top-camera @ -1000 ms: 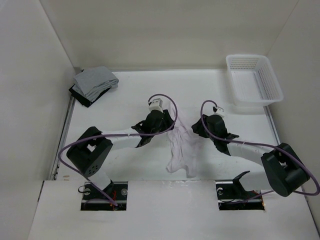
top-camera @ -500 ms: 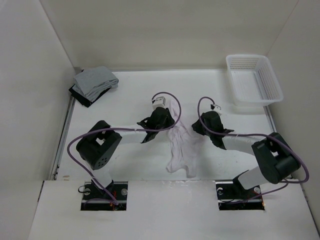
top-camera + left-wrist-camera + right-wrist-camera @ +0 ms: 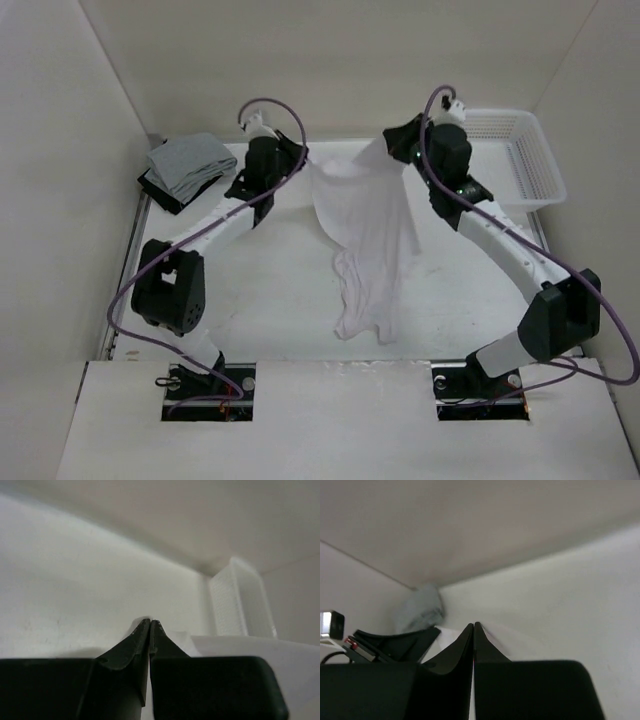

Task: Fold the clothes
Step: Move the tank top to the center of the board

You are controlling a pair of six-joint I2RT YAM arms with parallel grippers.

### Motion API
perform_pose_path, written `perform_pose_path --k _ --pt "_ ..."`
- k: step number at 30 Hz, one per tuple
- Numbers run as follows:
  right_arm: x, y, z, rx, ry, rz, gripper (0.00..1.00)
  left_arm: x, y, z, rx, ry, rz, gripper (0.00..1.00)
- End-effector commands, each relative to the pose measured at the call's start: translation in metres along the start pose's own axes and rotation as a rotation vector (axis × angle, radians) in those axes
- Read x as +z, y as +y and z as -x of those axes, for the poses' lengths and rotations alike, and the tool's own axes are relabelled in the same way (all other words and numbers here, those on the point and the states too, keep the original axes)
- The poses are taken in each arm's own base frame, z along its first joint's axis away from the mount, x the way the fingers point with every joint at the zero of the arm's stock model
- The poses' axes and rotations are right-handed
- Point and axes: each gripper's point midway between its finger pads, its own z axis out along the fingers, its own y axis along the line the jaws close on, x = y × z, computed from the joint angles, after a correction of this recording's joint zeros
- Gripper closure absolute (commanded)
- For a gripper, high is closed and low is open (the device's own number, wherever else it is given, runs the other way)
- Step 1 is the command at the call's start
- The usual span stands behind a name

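Observation:
The clothes (image 3: 365, 215), a thin white tank top, hang stretched between my two raised grippers, and the lower part trails down onto the white table (image 3: 250, 280). My left gripper (image 3: 300, 160) is shut on the top's left upper edge. My right gripper (image 3: 392, 148) is shut on its right upper edge. In the left wrist view the gripper (image 3: 150, 621) has its jaws pressed together, with white fabric (image 3: 210, 642) showing just to its right. In the right wrist view the gripper (image 3: 473, 625) is likewise closed, and a strip of the clothes (image 3: 440, 642) shows to its left.
Folded grey and black garments (image 3: 188, 170) lie at the back left corner. A white plastic basket (image 3: 510, 160) stands at the back right, close behind the right arm. White walls enclose the table at the back and on both sides.
Both grippers have shut on the tank top's upper edge, then risen and moved toward the back, apart from each other, lifting the fabric off the table and spreading it.

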Motion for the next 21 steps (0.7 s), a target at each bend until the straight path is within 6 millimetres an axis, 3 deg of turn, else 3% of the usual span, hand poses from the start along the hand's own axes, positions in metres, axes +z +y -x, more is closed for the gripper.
perform_pose_path --k 1,3,4,5,6,8,9,10,11,12,13,14,15,16,17,19,21 --pt "-0.035 0.085 0.112 -0.100 -0.163 0.162 0.97 -0.073 -0.110 0.151 -0.030 -0.278 -0.269 1.00" --pt "-0.073 0.121 0.165 -0.130 -0.257 0.226 0.96 -0.118 -0.133 0.207 -0.025 -0.391 -0.317 1.00" --pt "-0.077 0.123 0.169 -0.133 -0.264 0.232 0.96 -0.133 -0.137 0.220 -0.023 -0.419 -0.329 1.00" --pt "-0.103 0.137 0.180 -0.142 -0.288 0.272 0.96 -0.163 -0.145 0.235 -0.015 -0.466 -0.355 1.00" --pt "-0.109 0.139 0.180 -0.144 -0.289 0.283 0.96 -0.179 -0.147 0.240 -0.010 -0.489 -0.364 1.00" --pt "-0.143 0.145 0.160 -0.143 -0.266 0.338 0.95 -0.216 -0.147 0.236 -0.002 -0.526 -0.387 1.00" --pt "-0.163 0.139 0.131 -0.144 -0.229 0.374 0.94 -0.233 -0.140 0.220 0.002 -0.527 -0.394 1.00" --pt "-0.174 0.136 0.116 -0.141 -0.216 0.393 0.94 -0.241 -0.130 0.204 -0.008 -0.516 -0.389 1.00" --pt "-0.187 0.127 0.088 -0.128 -0.179 0.418 0.92 -0.246 -0.118 0.188 -0.022 -0.503 -0.376 0.98" --pt "-0.202 0.112 0.038 -0.112 -0.098 0.453 0.90 -0.251 -0.079 0.146 -0.049 -0.466 -0.324 0.95" --pt "-0.212 0.096 -0.007 -0.095 -0.014 0.465 0.89 -0.255 -0.049 0.119 -0.066 -0.444 -0.278 0.93" --pt "-0.215 0.091 -0.021 -0.084 0.013 0.466 0.88 -0.255 -0.041 0.112 -0.074 -0.436 -0.264 0.92" --pt "-0.221 0.066 -0.069 -0.043 0.108 0.433 0.84 -0.261 0.002 0.080 -0.110 -0.415 -0.196 0.82" --pt "-0.224 0.052 -0.094 -0.028 0.153 0.406 0.80 -0.262 0.010 0.073 -0.115 -0.409 -0.182 0.80" --pt "-0.229 0.022 -0.131 -0.011 0.224 0.334 0.75 -0.266 0.037 0.052 -0.136 -0.385 -0.144 0.75" --pt "-0.234 -0.015 -0.164 0.028 0.285 0.222 0.68 -0.274 0.073 0.017 -0.147 -0.319 -0.079 0.74" --pt "-0.234 -0.039 -0.174 0.033 0.299 0.143 0.59 -0.276 0.095 0.000 -0.156 -0.282 -0.018 0.73"
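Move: Both hands pinch the tank top's upper edge above the board's far half. The board's centre lies about 15 cm back, 8 right and 17 below the left hand, and 12 back, 10 left and 26 below the right. The folded clothes sit some 36 cm left of the left hand and 6 farther out; the white basket is about 37 cm right of the right hand, 9 farther out. Both hands whip the tank top up 20-30 cm and back about 25, then drop sharply, fingers opening. ##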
